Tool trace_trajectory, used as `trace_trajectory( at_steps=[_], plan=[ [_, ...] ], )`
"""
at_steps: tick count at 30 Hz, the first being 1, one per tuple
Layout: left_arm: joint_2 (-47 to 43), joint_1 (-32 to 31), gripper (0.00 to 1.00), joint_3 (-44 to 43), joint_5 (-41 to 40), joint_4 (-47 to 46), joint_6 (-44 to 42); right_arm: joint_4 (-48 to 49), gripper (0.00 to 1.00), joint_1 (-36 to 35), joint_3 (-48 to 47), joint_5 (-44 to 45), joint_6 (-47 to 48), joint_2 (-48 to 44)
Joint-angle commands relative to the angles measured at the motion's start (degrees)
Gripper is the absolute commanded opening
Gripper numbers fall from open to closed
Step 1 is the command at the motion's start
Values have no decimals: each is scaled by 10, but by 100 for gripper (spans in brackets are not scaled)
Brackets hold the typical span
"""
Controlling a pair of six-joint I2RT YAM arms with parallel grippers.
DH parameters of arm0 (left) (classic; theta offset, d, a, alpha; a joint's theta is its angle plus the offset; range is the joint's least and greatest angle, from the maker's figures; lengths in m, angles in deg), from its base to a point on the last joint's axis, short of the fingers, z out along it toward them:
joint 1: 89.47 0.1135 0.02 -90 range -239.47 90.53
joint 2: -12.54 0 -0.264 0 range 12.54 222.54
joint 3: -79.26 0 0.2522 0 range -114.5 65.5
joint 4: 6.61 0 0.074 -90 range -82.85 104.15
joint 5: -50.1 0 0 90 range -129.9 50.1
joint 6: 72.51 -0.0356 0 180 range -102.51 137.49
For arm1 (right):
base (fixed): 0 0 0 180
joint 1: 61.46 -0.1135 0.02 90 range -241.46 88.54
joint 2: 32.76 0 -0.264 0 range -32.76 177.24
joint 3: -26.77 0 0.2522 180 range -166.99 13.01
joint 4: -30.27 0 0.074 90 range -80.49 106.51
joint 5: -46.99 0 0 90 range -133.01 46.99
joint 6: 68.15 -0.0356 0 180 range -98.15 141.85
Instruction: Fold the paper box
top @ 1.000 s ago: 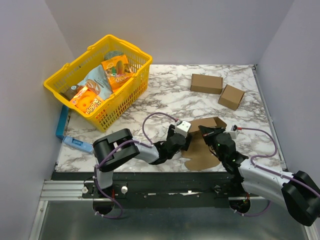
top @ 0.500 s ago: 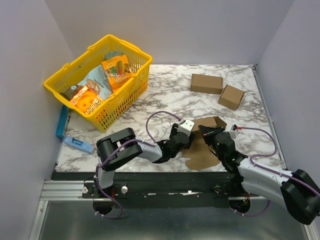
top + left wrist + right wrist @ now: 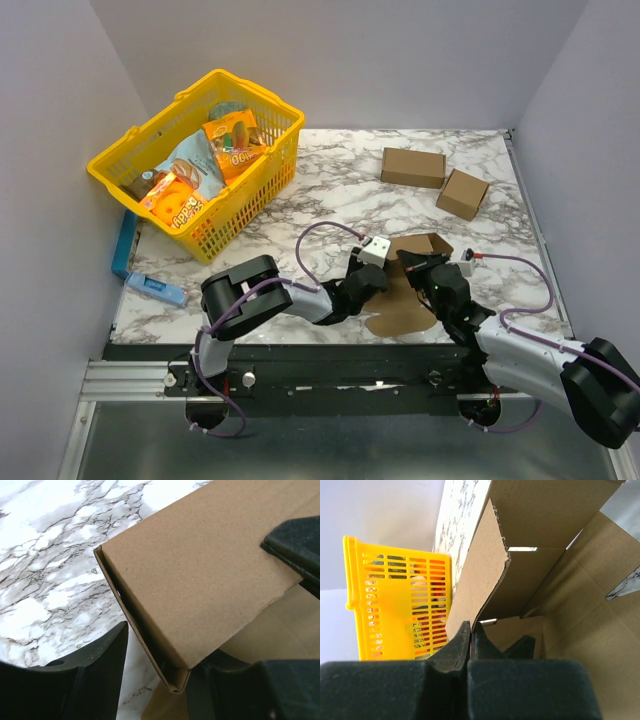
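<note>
The paper box [image 3: 408, 300] is a brown cardboard sheet, partly folded, lying on the marble table near the front edge. My left gripper [image 3: 378, 281] is at its left side. In the left wrist view my left gripper [image 3: 167, 652] is open, and its jaws straddle a folded wall of the box [image 3: 200, 575], with marble showing between the left finger [image 3: 95, 675] and the cardboard. My right gripper [image 3: 420, 266] is over the box's far part. In the right wrist view it [image 3: 471, 630] is shut on the edge of an upright flap [image 3: 480, 575].
A yellow basket [image 3: 200, 160] of snack packets stands at the back left and shows in the right wrist view [image 3: 400, 600]. Two closed cardboard cuboids [image 3: 413, 167] [image 3: 463, 193] sit at the back right. A blue object [image 3: 155, 289] lies at the table's left edge.
My left gripper has moved a little to the right, up against the box's left wall. My right gripper has kept its hold on the flap and barely moved.
</note>
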Motion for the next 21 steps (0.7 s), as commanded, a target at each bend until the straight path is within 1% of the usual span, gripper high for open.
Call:
trace_trajectory(
  at_steps=[1,7,10,12,13,16,17,20,21],
  plan=[
    [13,7,53,-24,-151,26,41,-89,5,-4,8,14,22,12],
    [13,7,53,-15,-225,40,64,-98,5,-4,7,16,15,5],
    [13,8,53,8,-242,14,59,-117,5,-3,3,16,9,-2],
    [14,7,51,16,-245,-2,51,-129,5,-4,-6,17,9,-3],
    [16,8,49,20,-247,-11,44,-137,4,-3,-8,19,6,-3],
    [23,7,40,23,-258,-38,13,-136,4,-3,-9,15,0,-1],
    [25,7,34,23,-264,-45,3,-137,5,-3,-10,13,0,2],
    [29,7,24,24,-275,-64,-22,-146,4,-3,-15,13,0,2],
    [28,7,24,25,-281,-66,-27,-149,5,-3,-17,14,0,2]
  ],
)
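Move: The box's left end panel stands between the half-open left fingers, its middle about 3 cm straight ahead and 1 cm above the hand. The top panel's middle is 4 cm ahead, 5 cm right and 4 cm above; the near flap lies some 7 cm back, 3 cm right and 4 cm below. The right hand grips the top panel's near edge, with the end panel 4 cm to its left, level fore and aft, and 5 cm below. Left hand swings about 3 cm left, narrowing on the end panel's near corner; right, still pinching, follows. ##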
